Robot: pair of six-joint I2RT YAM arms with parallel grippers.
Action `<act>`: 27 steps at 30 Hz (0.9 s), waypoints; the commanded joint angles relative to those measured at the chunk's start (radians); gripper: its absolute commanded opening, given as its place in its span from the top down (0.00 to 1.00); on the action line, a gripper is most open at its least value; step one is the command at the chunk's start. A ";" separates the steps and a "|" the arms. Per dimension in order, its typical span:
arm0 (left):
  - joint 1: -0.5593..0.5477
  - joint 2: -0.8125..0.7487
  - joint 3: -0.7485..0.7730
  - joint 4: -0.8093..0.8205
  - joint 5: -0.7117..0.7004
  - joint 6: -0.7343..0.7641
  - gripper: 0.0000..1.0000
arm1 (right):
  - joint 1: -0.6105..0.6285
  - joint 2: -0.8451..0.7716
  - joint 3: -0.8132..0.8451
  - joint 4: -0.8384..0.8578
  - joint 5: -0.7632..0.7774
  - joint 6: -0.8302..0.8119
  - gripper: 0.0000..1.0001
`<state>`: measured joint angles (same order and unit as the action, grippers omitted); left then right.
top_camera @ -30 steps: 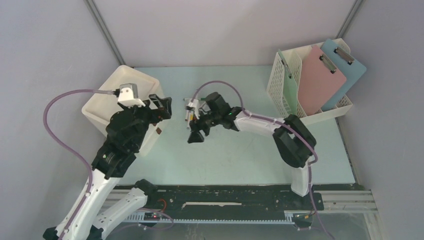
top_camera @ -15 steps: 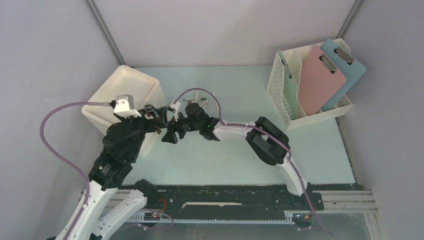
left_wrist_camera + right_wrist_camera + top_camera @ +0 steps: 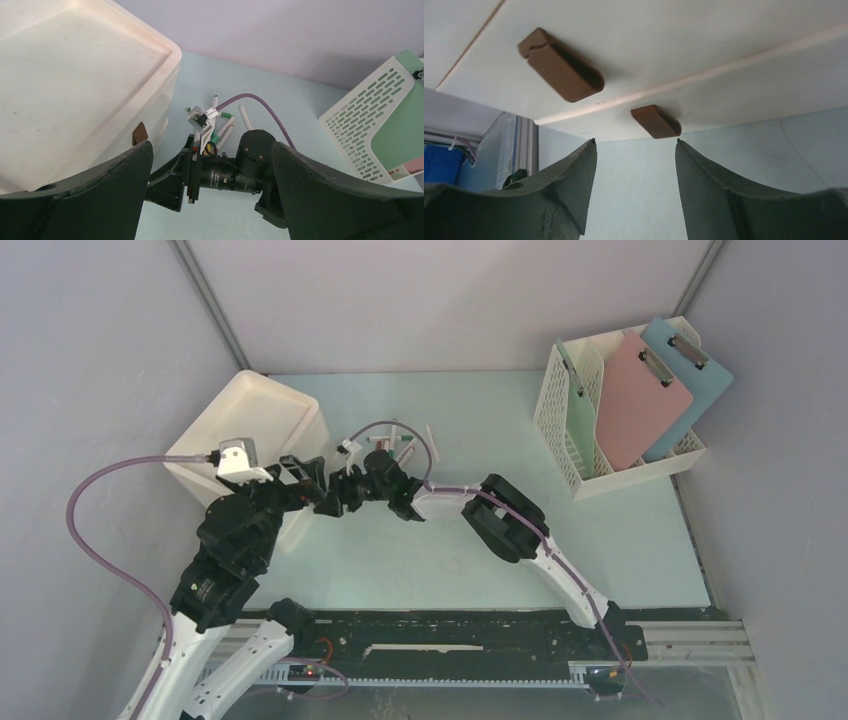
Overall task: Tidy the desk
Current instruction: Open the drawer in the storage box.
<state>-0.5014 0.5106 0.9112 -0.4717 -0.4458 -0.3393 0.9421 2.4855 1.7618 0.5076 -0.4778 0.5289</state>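
Observation:
The desk [image 3: 480,410] is a pale mint-green top. At its left stands a white drawer box [image 3: 255,410] with two brown handles [image 3: 561,65] on its front. My right gripper [image 3: 635,142] is open and empty, low over the desk, its tips just short of the lower handle [image 3: 655,121]. In the top view the right gripper [image 3: 328,504] points left at the box front. My left gripper [image 3: 305,475] hangs open well above it, holding nothing. In the left wrist view the right wrist [image 3: 235,172] lies beyond the wide-spread left gripper [image 3: 210,145].
Several white markers [image 3: 405,435] lie on the desk behind the right wrist. A white perforated file rack [image 3: 570,420] at the back right holds a pink clipboard [image 3: 640,400] and a blue clipboard [image 3: 690,370]. Grey panels wall the desk.
The right arm has swung left across the desk to the box front, and its jaws have narrowed a little. The left arm has drawn back and left, still open.

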 commanded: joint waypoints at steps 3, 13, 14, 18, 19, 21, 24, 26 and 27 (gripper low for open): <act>0.006 -0.003 0.003 0.009 -0.033 0.018 0.04 | -0.014 0.058 0.111 0.000 0.027 0.027 0.33; 0.006 0.007 -0.006 0.012 -0.036 0.029 0.04 | -0.020 0.133 0.204 0.005 -0.009 0.042 0.35; 0.006 0.007 -0.006 0.014 -0.036 0.029 0.04 | -0.020 0.134 0.204 0.007 -0.016 0.035 0.37; 0.006 0.013 -0.006 0.019 -0.034 0.031 0.04 | -0.017 0.126 0.192 0.026 -0.051 -0.003 0.55; 0.006 0.016 -0.006 0.020 -0.033 0.031 0.03 | -0.016 0.124 0.189 0.034 -0.055 -0.006 0.61; 0.006 0.017 -0.007 0.021 -0.033 0.031 0.03 | -0.016 0.118 0.183 0.051 -0.063 -0.002 0.73; 0.006 0.019 -0.006 0.022 -0.031 0.029 0.03 | -0.022 0.112 0.173 0.089 -0.080 0.026 0.87; 0.006 0.020 -0.005 0.023 -0.029 0.029 0.03 | -0.027 0.107 0.159 0.136 -0.095 0.057 0.96; 0.006 0.020 -0.005 0.025 -0.028 0.029 0.03 | -0.031 0.102 0.147 0.156 -0.102 0.071 0.99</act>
<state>-0.5014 0.5236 0.9112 -0.4744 -0.4683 -0.3313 0.9211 2.6164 1.9221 0.5190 -0.5373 0.5507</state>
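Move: The bottom drawer's brown handle is almost within the right fingers: some 3 cm to the left of the right hand, 2 cm ahead and 1 cm below. The middle drawer's handle sits directly above it, about 6 cm higher than the hand. The markers lie roughly 11 cm ahead, 14 cm to the right and 6 cm below. From the left hand, the bottom handle is about 10 cm ahead, 4 cm left and 27 cm below. Forward and left together, about 2 cm each way, and a little down, the right hand slides its open fingers up to the storage box's bottom drawer handle. It then stays nearly in place, dipping and rising by about a centimetre, while the fingers go from two-thirds open to almost shut, pinching the handle's edge at their tips. ##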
